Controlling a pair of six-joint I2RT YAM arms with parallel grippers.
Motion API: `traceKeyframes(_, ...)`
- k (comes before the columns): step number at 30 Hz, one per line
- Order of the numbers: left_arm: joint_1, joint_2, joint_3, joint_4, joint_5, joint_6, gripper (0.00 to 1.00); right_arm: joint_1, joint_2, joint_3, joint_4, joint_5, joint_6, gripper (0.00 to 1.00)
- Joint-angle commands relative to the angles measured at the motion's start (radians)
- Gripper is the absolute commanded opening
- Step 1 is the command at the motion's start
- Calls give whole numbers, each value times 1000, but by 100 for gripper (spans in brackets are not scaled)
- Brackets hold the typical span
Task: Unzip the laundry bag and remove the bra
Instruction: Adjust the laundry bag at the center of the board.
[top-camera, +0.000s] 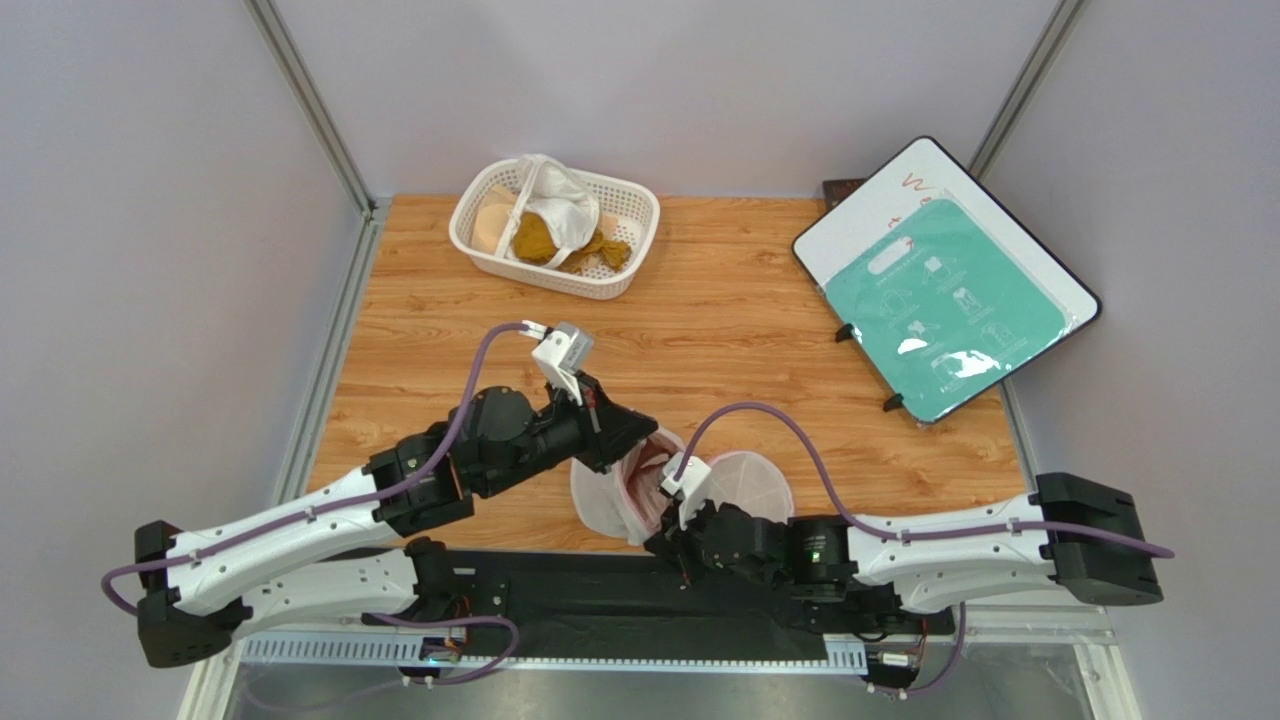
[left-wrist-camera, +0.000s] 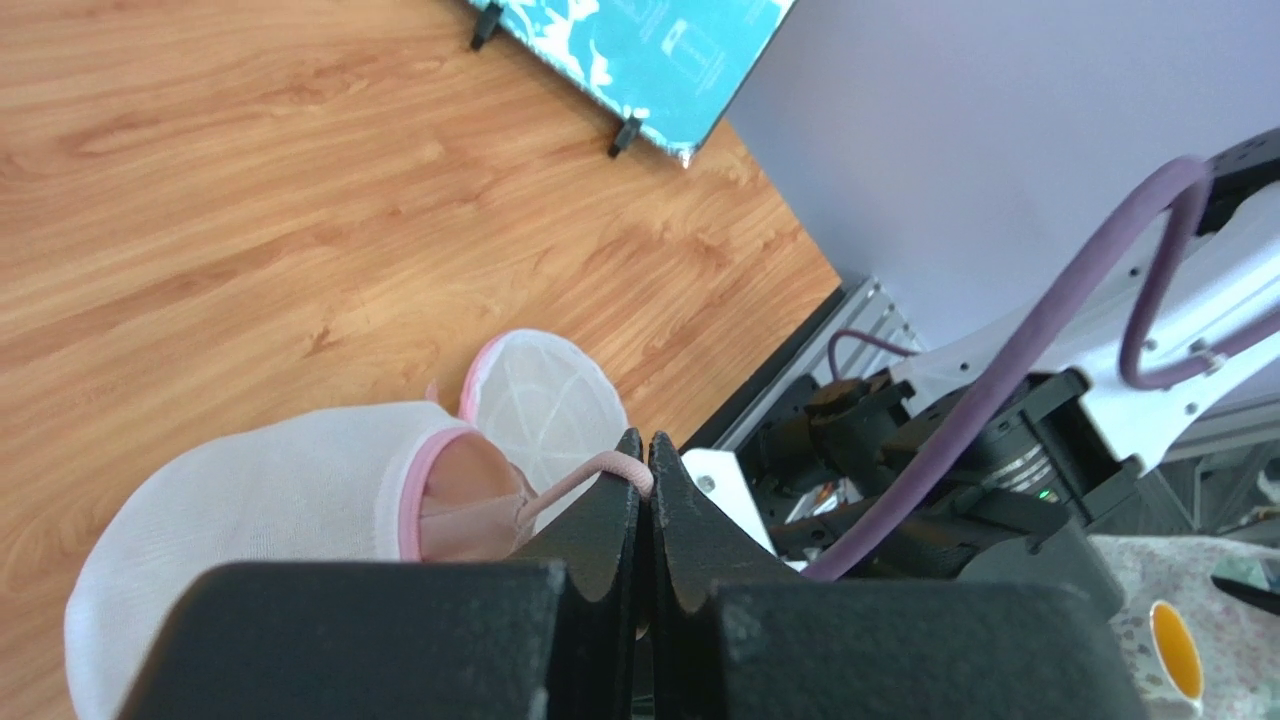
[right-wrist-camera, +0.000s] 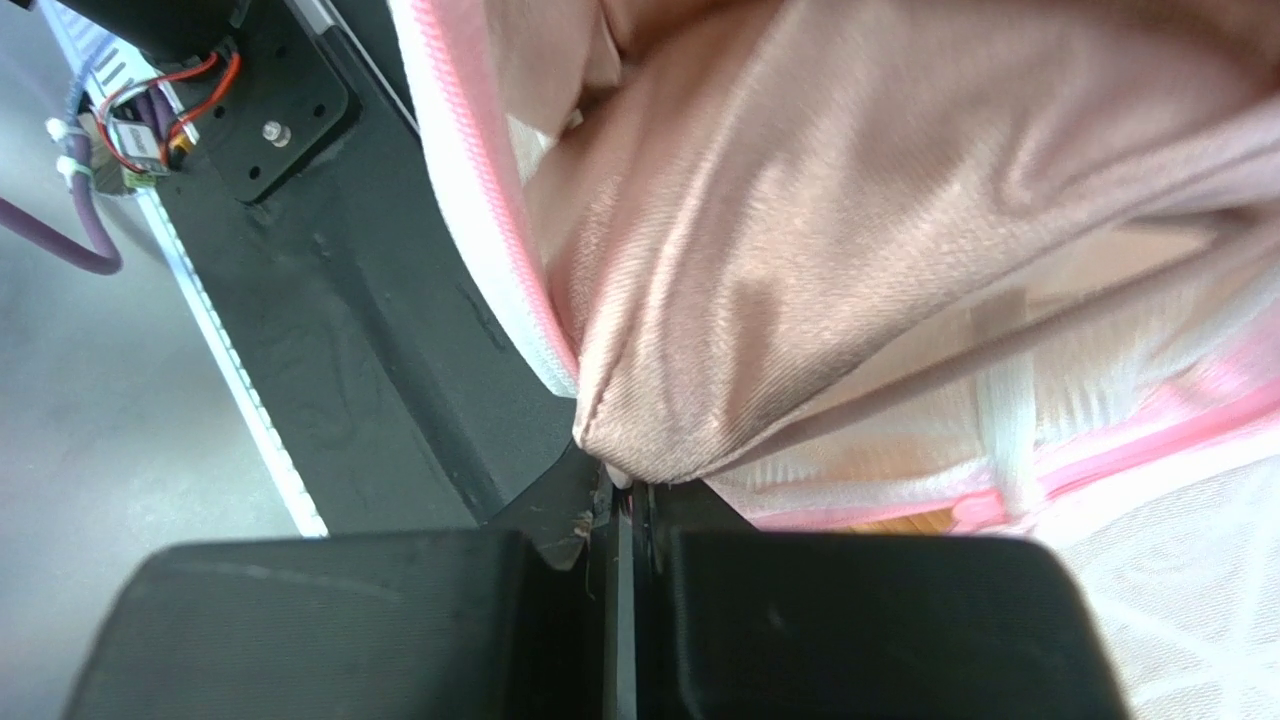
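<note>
The laundry bag (top-camera: 747, 483) lies unzipped near the table's front edge, its two white mesh halves spread apart. The dusty pink bra (top-camera: 649, 477) sits in the gap between them. My left gripper (top-camera: 639, 431) is shut on a thin pink bra strap (left-wrist-camera: 609, 471) that rises from the bra (left-wrist-camera: 473, 503) in the bag (left-wrist-camera: 256, 510). My right gripper (right-wrist-camera: 622, 488) is shut at the bag's pink-trimmed rim (right-wrist-camera: 496, 255), just under a fold of the bra (right-wrist-camera: 842, 255). A sliver of white shows between its tips.
A white lattice basket (top-camera: 631, 203) with mustard and white cloths stands at the back left. A teal board (top-camera: 944, 293) leans at the right rear. A black mat (top-camera: 601, 593) runs along the front edge under the arms. My right arm (left-wrist-camera: 977, 435) lies close beside the bag.
</note>
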Motion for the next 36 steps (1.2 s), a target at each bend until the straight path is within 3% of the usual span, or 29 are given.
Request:
traceKeyframes(1,9,-59,16,101,-59,-25,0,5,32,-27,79,24,29,0)
traceKeyframes(8,16,-63,53,48,-59,2,0,12,63,-9,53,17,77,1)
traceKeyframes(11,16,-41,13,22,-27,-1,0,15,22,67,-59,36,75,12)
traceKeyframes(12,16,-33,-17,3,-22,-2,0,15,8,92,-139,50,78,22)
traceKeyframes(13,18,-32,-36,-3,-22,-8,0,15,-21,112,-175,55,77,49)
traceKeyframes(14,18,-36,-56,-6,-24,-11,0,15,-37,152,-209,58,80,58)
traceKeyframes(20,21,-53,-163,-31,-36,-48,0,4,-178,235,-431,124,170,96)
traceKeyframes(24,21,-65,-186,-18,-47,-61,0,-31,-244,218,-441,181,293,100)
traceKeyframes(30,21,-76,-199,-12,-35,-65,0,-73,-184,197,-398,250,439,100)
traceKeyframes(36,21,-113,-235,-18,-30,-73,0,-247,-112,83,-171,46,411,100)
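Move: The left hand holds the bra's strap high up. From it, the laundry bag's body is about 3 cm ahead, 5 cm left and 24 cm below; the bra in the opening is about 2 cm ahead, level sideways and 19 cm below. From the right hand, low at the near rim, the bag's middle lies some 8 cm ahead, 5 cm left and 4 cm below, the bra about 6 cm ahead and 1 cm left, the mesh lid 9 cm ahead and 13 cm right. Let the right fingers, shut at the bra's near corner by the rim, sink slightly, then open wide and rise about 11 cm clear; swing forward and a little right, turning clockwise and sinking again towards the join of bag and lid. Keep the left grip on the strap, raise it briefly, then lower it some 12 cm towards the bag, easing slightly left. ##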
